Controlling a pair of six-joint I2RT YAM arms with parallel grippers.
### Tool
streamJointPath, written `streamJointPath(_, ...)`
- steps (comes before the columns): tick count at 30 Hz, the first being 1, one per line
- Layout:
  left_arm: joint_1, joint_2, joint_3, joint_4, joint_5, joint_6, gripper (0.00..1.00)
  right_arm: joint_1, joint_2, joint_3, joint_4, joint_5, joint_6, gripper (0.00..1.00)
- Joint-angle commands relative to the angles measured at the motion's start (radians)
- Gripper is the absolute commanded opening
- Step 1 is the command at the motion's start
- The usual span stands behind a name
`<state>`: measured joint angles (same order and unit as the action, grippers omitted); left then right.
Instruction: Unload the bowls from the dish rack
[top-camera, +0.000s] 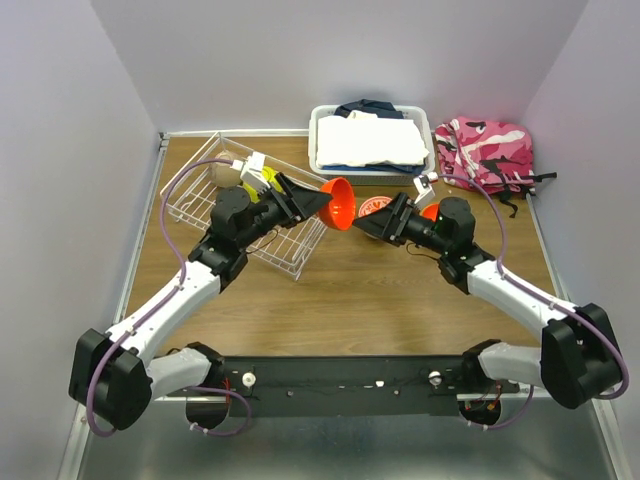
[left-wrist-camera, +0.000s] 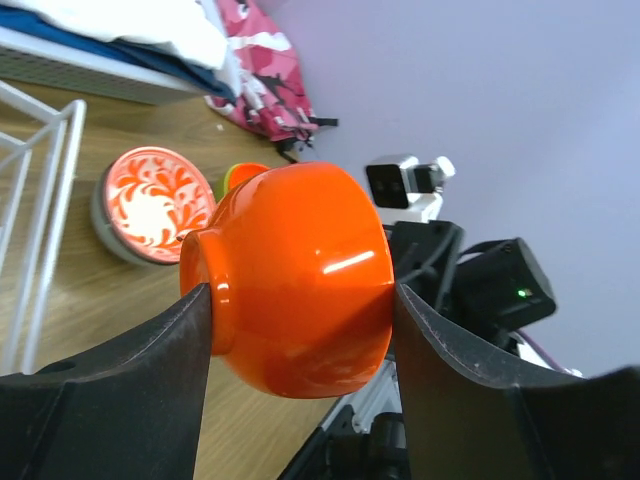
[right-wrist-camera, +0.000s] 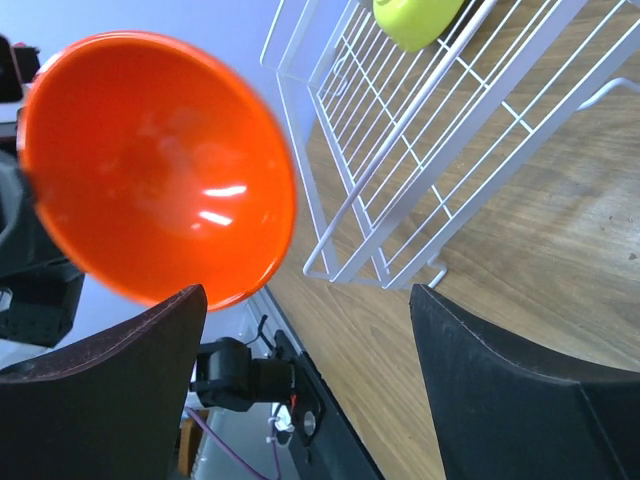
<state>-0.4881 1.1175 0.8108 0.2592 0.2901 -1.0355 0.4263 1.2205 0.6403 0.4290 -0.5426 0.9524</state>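
Observation:
My left gripper (left-wrist-camera: 300, 290) is shut on an orange bowl (left-wrist-camera: 290, 280), one finger on its foot and one on its rim. It holds the bowl (top-camera: 338, 203) on its side in the air just right of the white wire dish rack (top-camera: 240, 205). My right gripper (top-camera: 367, 224) faces the bowl's mouth (right-wrist-camera: 150, 165) with its jaws (right-wrist-camera: 305, 300) open and nothing between them. A lime-yellow bowl (right-wrist-camera: 415, 18) lies in the rack (right-wrist-camera: 450, 130). The red-patterned bowl (left-wrist-camera: 150, 200) stands on the table, with an orange bowl and a lime one (left-wrist-camera: 240, 176) to its right.
A white plastic bin of folded cloth (top-camera: 370, 140) stands at the back centre. A pink camouflage bag (top-camera: 487, 152) lies at the back right. Lavender-grey walls close in the table on the left, back and right.

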Motion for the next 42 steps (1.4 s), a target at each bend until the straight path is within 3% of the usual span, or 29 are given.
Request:
streamJointPath(1, -0.049, 0.019, -0.015, 0.161, 0.030, -0.047, 0.55, 0.006, 0.025, 0.012, 0.042, 0.033, 0.039, 0.88)
streamJointPath(7, -0.093, 0.045, -0.051, 0.204, 0.020, -0.055, 0.55, 0.006, 0.042, 0.006, 0.062, 0.035, 0.060, 0.79)
streamJointPath(10, -0.110, 0.054, -0.065, 0.229, 0.015, -0.061, 0.55, 0.008, 0.048, 0.002, 0.063, 0.035, 0.063, 0.66)
streamJointPath(11, -0.115, 0.056, -0.065, 0.232, 0.015, -0.058, 0.55, 0.008, 0.051, -0.004, 0.066, 0.036, 0.066, 0.57)
streamJointPath(13, -0.130, 0.059, -0.065, 0.233, 0.004, -0.041, 0.55, 0.008, 0.048, -0.004, 0.065, 0.035, 0.066, 0.48)
streamJointPath(14, -0.133, 0.062, -0.067, 0.233, 0.001, -0.037, 0.55, 0.008, 0.044, -0.005, 0.063, 0.035, 0.065, 0.37)
streamJointPath(16, -0.136, 0.058, -0.070, 0.221, -0.012, -0.012, 0.55, 0.006, 0.036, -0.002, 0.036, 0.041, 0.051, 0.24)
streamJointPath(17, -0.138, 0.054, -0.078, 0.216, -0.017, -0.002, 0.55, 0.008, 0.030, 0.002, 0.018, 0.046, 0.043, 0.11)
streamJointPath(19, -0.138, 0.042, -0.082, 0.186, -0.034, 0.040, 0.57, 0.008, 0.013, 0.025, -0.060, 0.069, 0.008, 0.01)
streamJointPath(26, -0.138, -0.030, -0.105, 0.058, -0.130, 0.169, 0.97, 0.008, -0.032, 0.171, -0.373, 0.194, -0.151, 0.01)
streamJointPath(33, -0.136, -0.162, -0.078, -0.153, -0.345, 0.345, 0.99, 0.006, -0.012, 0.373, -0.748, 0.455, -0.320, 0.01)
streamJointPath(37, -0.135, -0.231, -0.013, -0.370, -0.512, 0.484, 0.99, 0.003, 0.049, 0.507, -0.971, 0.686, -0.408, 0.01)
streamJointPath(42, -0.133, -0.327, 0.077, -0.550, -0.624, 0.664, 0.99, -0.078, 0.141, 0.620, -1.101, 0.803, -0.455, 0.01)
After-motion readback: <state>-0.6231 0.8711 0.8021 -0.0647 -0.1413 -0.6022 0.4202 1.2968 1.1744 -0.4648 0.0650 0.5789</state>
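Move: The orange bowl is still in the left fingers, its middle about 4 cm right and 1 cm ahead of that hand; from the open right hand it lies roughly 8 cm left, 5 cm ahead and 3 cm up. The patterned bowl stands some 15 cm ahead, 5 cm right and 17 cm below the right hand; the bowl stack about 12 cm ahead, 21 cm right. From the left hand, the yellow-green bowl is some 19 cm ahead, 17 cm left and 20 cm lower. The orange bowl is brought about 5 cm right and back, sinking a little, to the right hand, which edges forward and shuts on its rim. Only then do the left fingers spread wide, let go and withdraw some 10 cm left, towards the rack. The right hand carries the bowl about 9 cm right and 5 cm forward towards the stack, first lifting about 3 cm, rolling its left side down and turning clockwise. ##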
